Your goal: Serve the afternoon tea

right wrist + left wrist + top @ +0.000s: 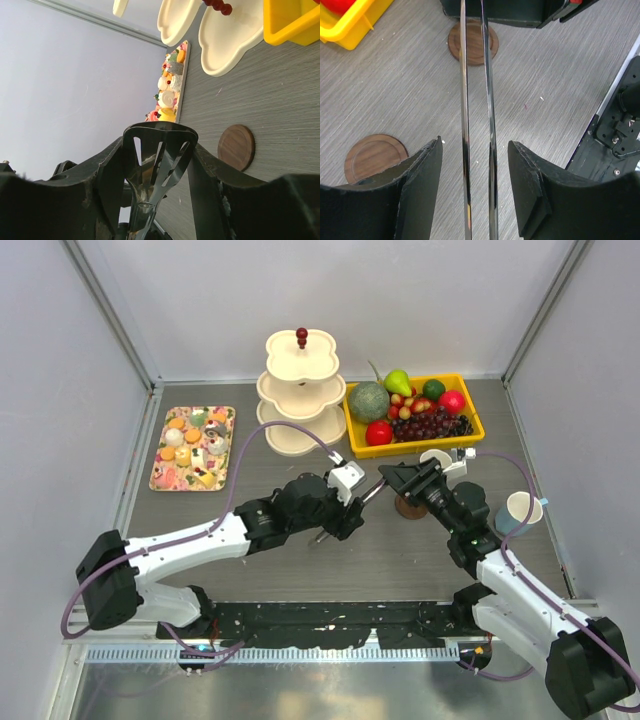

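Small sweets (192, 445) lie on a flowered tray (160, 476) at the back left, and show as a far row of sweets (167, 95) in the right wrist view. A white-and-blue mug (520, 512) stands at the right. The black mug is partly in view behind my right gripper. Metal tongs (372, 492) span the gap between both grippers at mid-table. My right gripper (392, 478) (157, 145) is shut on the tongs' slotted end (157, 131). My left gripper (352, 510) (476, 142) is open. The two tong blades (464, 125) run between its fingers without touching them.
A cream three-tier stand (300, 390) rises at the back centre, with a yellow fruit tray (352, 426) to its right. Two round wooden coasters (472, 42) (372, 157) lie on the table below the grippers; one coaster (408, 506) shows under the right gripper.
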{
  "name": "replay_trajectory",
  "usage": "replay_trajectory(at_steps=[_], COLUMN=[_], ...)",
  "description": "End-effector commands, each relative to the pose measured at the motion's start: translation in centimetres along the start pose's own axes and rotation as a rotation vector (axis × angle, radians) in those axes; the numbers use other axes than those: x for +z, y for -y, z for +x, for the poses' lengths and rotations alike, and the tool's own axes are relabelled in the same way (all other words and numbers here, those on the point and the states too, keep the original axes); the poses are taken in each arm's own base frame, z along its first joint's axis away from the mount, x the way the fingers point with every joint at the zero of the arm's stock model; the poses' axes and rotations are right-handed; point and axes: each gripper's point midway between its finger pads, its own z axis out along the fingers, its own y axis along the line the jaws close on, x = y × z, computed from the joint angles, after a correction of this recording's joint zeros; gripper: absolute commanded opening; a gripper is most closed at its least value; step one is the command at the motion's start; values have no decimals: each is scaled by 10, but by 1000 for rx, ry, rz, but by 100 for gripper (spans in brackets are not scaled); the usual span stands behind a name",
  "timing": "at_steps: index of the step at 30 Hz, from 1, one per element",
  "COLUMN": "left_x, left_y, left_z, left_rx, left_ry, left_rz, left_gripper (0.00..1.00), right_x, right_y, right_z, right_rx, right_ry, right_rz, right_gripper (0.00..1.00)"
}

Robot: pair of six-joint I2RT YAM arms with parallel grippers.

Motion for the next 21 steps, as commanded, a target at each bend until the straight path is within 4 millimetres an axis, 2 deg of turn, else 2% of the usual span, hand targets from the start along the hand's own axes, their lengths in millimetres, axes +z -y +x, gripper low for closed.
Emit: replay_trajectory(at_steps=[1, 3, 5, 7, 9, 10, 11, 12, 14, 16, 17, 18, 19, 21], left_x=[-1, -2, -4, -6, -10, -13, -16, -19, -25, -34, -40, -49, -55, -73], left_y=[3, 7, 7, 6, 4, 3, 0, -3, -15, -27, -38, -46, -54, -71], left_z=[-15, -15, -15, -16, -17, -18, -20, -20, -20, -19, -15, -14, -12, -6], left_rx=[-11, -11, -12, -14, -18, -20, -25, -32, -54, -86, -114, -137, -162, -210], left_ry=[16, 7, 1, -1, -2, 1, 4, 4, 0, -12, -31, -41, -53, -90], left_rz=[19, 47, 50, 46, 39, 33, 22, 12, -40, -92, -136, -167, -199, -273], left_gripper=[57, 50, 35, 27, 24, 23, 22, 22, 22, 22, 24, 26, 30, 34], right_x=[-1, -1, -1, 0, 0, -1, -1, -2, -4, -9, -12, -16, -20, -33], right_y=[-18, -19, -20, -20, -20, -23, -21, -22, -16, -14, -20, -11, -20, -10], right_z=[-9, -9, -8, -8, -9, -11, -13, -15, -22, -31, -41, -42, -53, -61], right_rx=[2, -2, -8, -13, -27, -36, -60, -72, -122, -192, -251, -265, -332, -407], right_ry=[32, 30, 27, 22, 16, 16, 16, 12, 11, 23, 51, 46, 81, 84], right_rz=[-72, -70, -71, -73, -74, -74, -68, -55, -1, 43, 48, 101, 103, 216], right_gripper=[23, 23, 23, 33, 51, 66, 72, 83, 92, 98, 99, 100, 99, 99])
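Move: The tongs pass between the left hand's open fingers, their middle about 1 cm ahead of it, with the heads pinched by the right hand. Some 16 cm below the left hand, one coaster lies 4 cm ahead and 7 to its left, another 5 ahead and 15 to its right. From the right hand the tongs' middle is about 7 cm back, 8 left and a little lower; the black mug stands 6 ahead, 11 right and 15 down. The left fingers close onto the outsides of the tongs' two arms while that hand sinks barely 1 cm, the right hand still holding the heads; only then does the right open wide, let go of the heads and back off about 3 cm to its right, rising slightly at the end and rolling its left side up some 10 degrees. Keeping its new grip, the left hand draws the tongs about 5 cm left, away from the right hand, faster towards the end, and turns slightly counter-clockwise. ##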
